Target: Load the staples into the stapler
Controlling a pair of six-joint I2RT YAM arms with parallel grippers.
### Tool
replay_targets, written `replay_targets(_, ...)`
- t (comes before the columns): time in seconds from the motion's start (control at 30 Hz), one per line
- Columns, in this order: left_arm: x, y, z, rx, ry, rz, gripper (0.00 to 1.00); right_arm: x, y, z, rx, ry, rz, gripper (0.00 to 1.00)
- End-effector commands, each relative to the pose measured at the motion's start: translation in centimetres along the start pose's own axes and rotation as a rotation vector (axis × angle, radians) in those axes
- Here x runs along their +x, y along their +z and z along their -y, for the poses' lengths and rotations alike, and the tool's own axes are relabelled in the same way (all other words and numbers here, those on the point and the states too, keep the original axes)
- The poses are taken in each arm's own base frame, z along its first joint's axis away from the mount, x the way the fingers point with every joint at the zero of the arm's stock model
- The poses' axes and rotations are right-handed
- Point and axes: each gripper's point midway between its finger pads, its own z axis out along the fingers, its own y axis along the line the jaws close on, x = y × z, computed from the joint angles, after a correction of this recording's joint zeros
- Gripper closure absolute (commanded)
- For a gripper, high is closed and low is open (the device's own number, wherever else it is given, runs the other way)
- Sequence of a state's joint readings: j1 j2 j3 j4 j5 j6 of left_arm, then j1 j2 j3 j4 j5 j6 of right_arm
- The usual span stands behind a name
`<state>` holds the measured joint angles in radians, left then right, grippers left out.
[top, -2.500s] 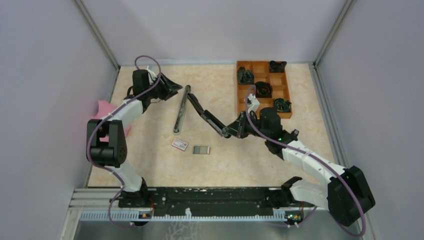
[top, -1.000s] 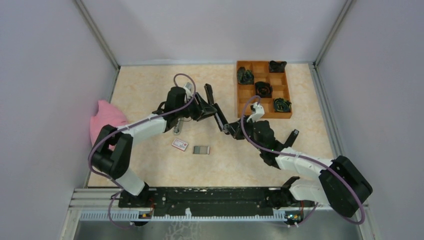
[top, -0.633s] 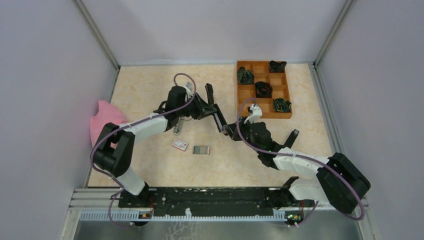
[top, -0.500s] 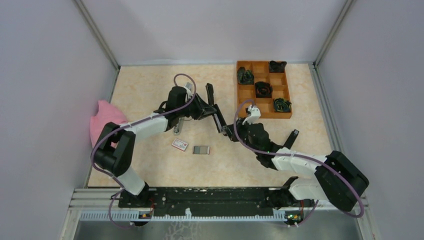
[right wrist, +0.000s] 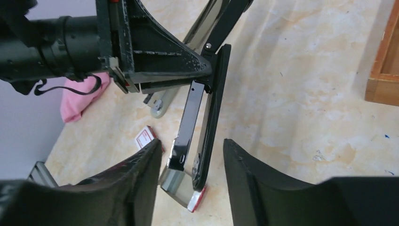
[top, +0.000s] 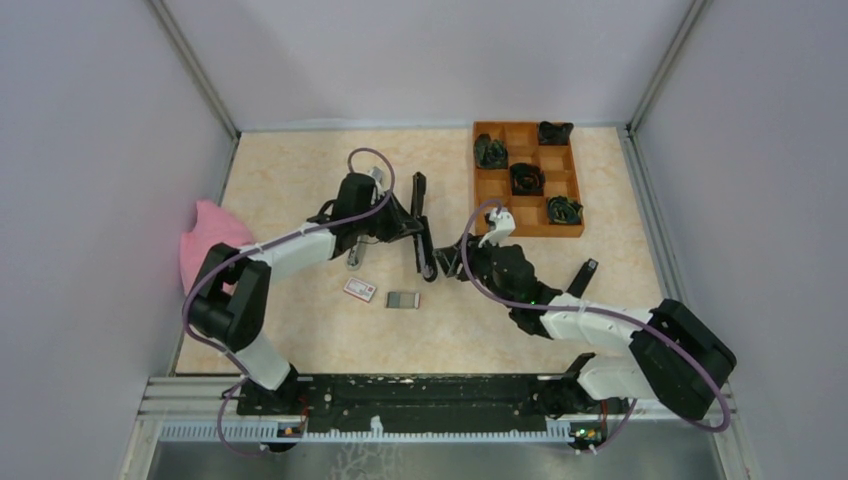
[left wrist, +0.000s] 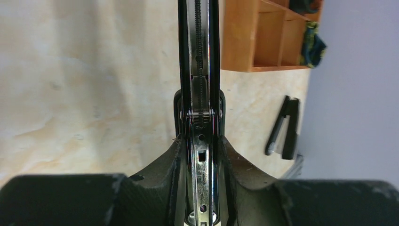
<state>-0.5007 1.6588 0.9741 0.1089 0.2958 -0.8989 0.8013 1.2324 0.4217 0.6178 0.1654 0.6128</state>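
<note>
The black and chrome stapler (top: 423, 235) is spread open, lifted near its hinge. My left gripper (top: 400, 222) is shut on it, and the chrome magazine (left wrist: 200, 94) runs up between the fingers (left wrist: 235, 160). My right gripper (top: 447, 262) is open. Its fingers (right wrist: 141, 179) stand on either side of the stapler's two free ends (right wrist: 197, 136) without touching them. The staples (top: 402, 299) lie as a small grey block on the table, below those ends in the right wrist view (right wrist: 181, 188). Their white-and-red box (top: 359, 289) lies just left of them (right wrist: 146, 137).
An orange compartment tray (top: 500, 190) with dark items stands at the back right. A black elongated object (top: 583, 275) lies behind my right arm. A pink cloth (top: 210, 235) rests against the left wall.
My right gripper has opened and let go of the stapler's arm, which has swung down towards the left. My left gripper has closed tighter on the stapler.
</note>
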Motion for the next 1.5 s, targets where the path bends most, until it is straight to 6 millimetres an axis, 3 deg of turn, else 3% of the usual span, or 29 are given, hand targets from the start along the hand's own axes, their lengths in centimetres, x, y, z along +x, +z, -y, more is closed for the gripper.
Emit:
replay_targets(0.0,-3.8,-0.3,0.0,-0.052,0.138,0.091,1.0,-4.0,0.2,-3.3,-0.083,0.009,0.106,0.46)
replay_targets(0.3,-6.0,1.4,-3.8,-0.286,0.369,0.027,1.0,-3.2,-0.3,0.0,0.091,-0.085,0.001,0.28)
replay_targets(0.63,-7.9,2.8,-7.4,-0.494,0.51,-0.048,0.97,-3.6,-2.9,5.4,0.325,-0.149,-0.072,0.24)
replay_targets(0.93,-6.1,3.1,-9.6,-0.556,0.507,-0.129,0.87,-4.3,-6.3,11.2,0.588,-0.14,-0.16,0.13)
replay_targets(1.0,-5.9,3.1,-9.7,-0.556,0.504,-0.134,0.82,-4.7,-6.9,12.1,0.636,-0.144,-0.173,0.11)
replay_targets(1.13,-6.0,2.8,-9.1,-0.548,0.503,-0.126,0.6,-5.5,-8.0,13.2,0.712,-0.129,-0.164,0.07)
replay_targets(1.3,-6.7,1.8,-7.5,-0.52,0.499,-0.085,0.51,-6.0,-10.0,15.1,0.812,-0.084,-0.175,0.03)
replay_targets(1.47,-7.4,-0.7,-4.2,-0.443,0.485,-0.02,0.41,-7.0,-12.6,17.5,0.946,-0.031,-0.167,0.01)
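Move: The left gripper holds the opened black stapler alone. Its bare landing spot on the table is about 5 cm ahead, 7 left and 9 below; at that level, the grey stapler lies some 4 cm ahead and 13 left, the staple box 12 back and 13 left, and the small tray 14 back and 3 left. From the empty right gripper, the spot is roughly 11 cm ahead, 13 left and 12 below; the spare stapler is 4 back, 28 right and 12 below. Swing the left gripper forward and left while lowering it about 7 cm, rolling some 40 degrees so its fingers point down, and set the black stapler beside the grey one. Then open the fingers, let go and start to rise. Meanwhile draw the empty right gripper away about 20 cm to the right, dipping slightly, turning clockwise, tipping down and opening wide. ##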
